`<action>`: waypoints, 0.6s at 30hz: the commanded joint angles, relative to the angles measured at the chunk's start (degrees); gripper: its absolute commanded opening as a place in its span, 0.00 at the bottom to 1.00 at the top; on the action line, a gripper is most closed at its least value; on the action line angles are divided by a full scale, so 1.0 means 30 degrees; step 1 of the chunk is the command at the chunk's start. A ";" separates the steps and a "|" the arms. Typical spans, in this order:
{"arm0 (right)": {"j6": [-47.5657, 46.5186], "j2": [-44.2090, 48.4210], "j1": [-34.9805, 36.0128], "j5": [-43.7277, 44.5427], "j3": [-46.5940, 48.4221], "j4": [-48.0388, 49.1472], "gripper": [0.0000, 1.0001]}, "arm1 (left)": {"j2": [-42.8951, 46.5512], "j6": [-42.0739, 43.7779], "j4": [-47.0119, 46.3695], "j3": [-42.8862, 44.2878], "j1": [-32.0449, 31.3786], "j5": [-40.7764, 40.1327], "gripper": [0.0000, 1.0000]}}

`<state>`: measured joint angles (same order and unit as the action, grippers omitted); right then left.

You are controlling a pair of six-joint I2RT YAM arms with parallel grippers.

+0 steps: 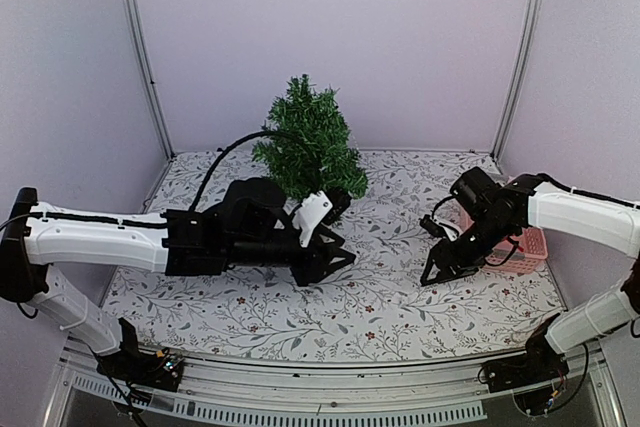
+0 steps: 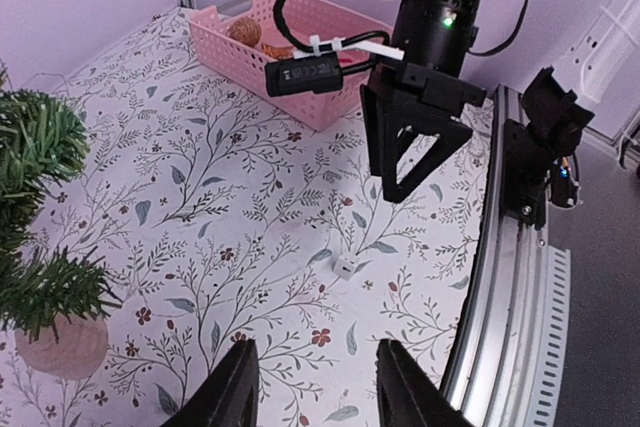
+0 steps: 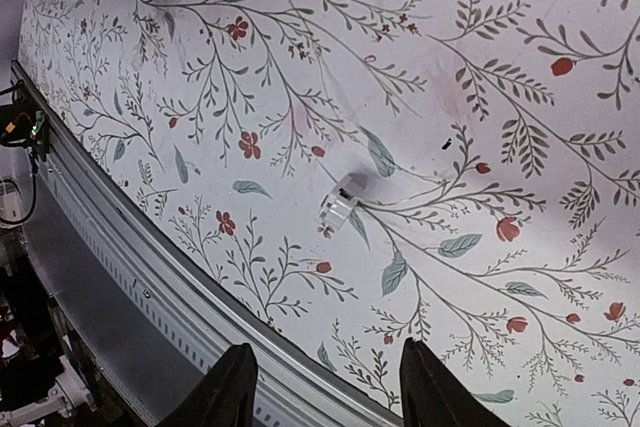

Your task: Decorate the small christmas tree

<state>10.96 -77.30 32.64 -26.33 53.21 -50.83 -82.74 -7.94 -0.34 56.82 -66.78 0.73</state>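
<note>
The small christmas tree (image 1: 306, 142) stands at the back centre of the floral table, and its green branches (image 2: 35, 197) and wooden disc base (image 2: 63, 347) show at the left of the left wrist view. My left gripper (image 1: 337, 265) hovers just in front of the tree, open with nothing between its fingers (image 2: 232, 392). My right gripper (image 1: 441, 274) hangs over the table right of centre, also open and empty, with its fingers (image 3: 233, 392) spread. A small white clip-like piece (image 3: 340, 203) lies on the cloth between the two grippers (image 2: 343, 267).
A pink basket (image 1: 533, 243) with ornaments sits at the right side behind the right arm; a brownish piece (image 2: 243, 29) shows inside it. The metal rail (image 3: 150, 287) of the table's front edge runs close under the right gripper. A black cable (image 1: 225, 152) arcs over the left arm.
</note>
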 commanded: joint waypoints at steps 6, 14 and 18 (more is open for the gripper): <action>0.2115 -0.2476 0.0033 -0.0669 -0.1516 0.2792 0.56 | 0.0140 0.0360 -0.0523 0.0250 -0.0657 -0.1472 0.42; 0.2505 -0.4119 -0.0189 -0.1687 -0.1682 0.4650 0.56 | 0.0191 0.0290 0.0049 0.0296 -0.1043 -0.1882 0.42; 0.2618 -0.5018 -0.0738 -0.2100 -0.1589 0.5443 0.56 | 0.0460 0.0150 0.0734 0.0168 -0.1139 -0.2154 0.42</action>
<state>17.69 -90.17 31.92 -30.46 48.58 -38.72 -82.74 -7.51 -0.49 56.82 -69.17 -4.19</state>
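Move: The small clear box of the light string lies on the table some 10 cm below the right hand and about 3 cm to its left, level with it in the forward direction. The tree's pot stands about 17 cm ahead and 20 cm left of the right hand; the pink basket is about 18 cm ahead and 22 cm right. From the left hand, the clear box is about 13 cm right, 2 cm ahead and 20 cm below. The right hand sinks about 6 cm towards the clear box, fingers staying half open, wrist tilting some 10 degrees. ##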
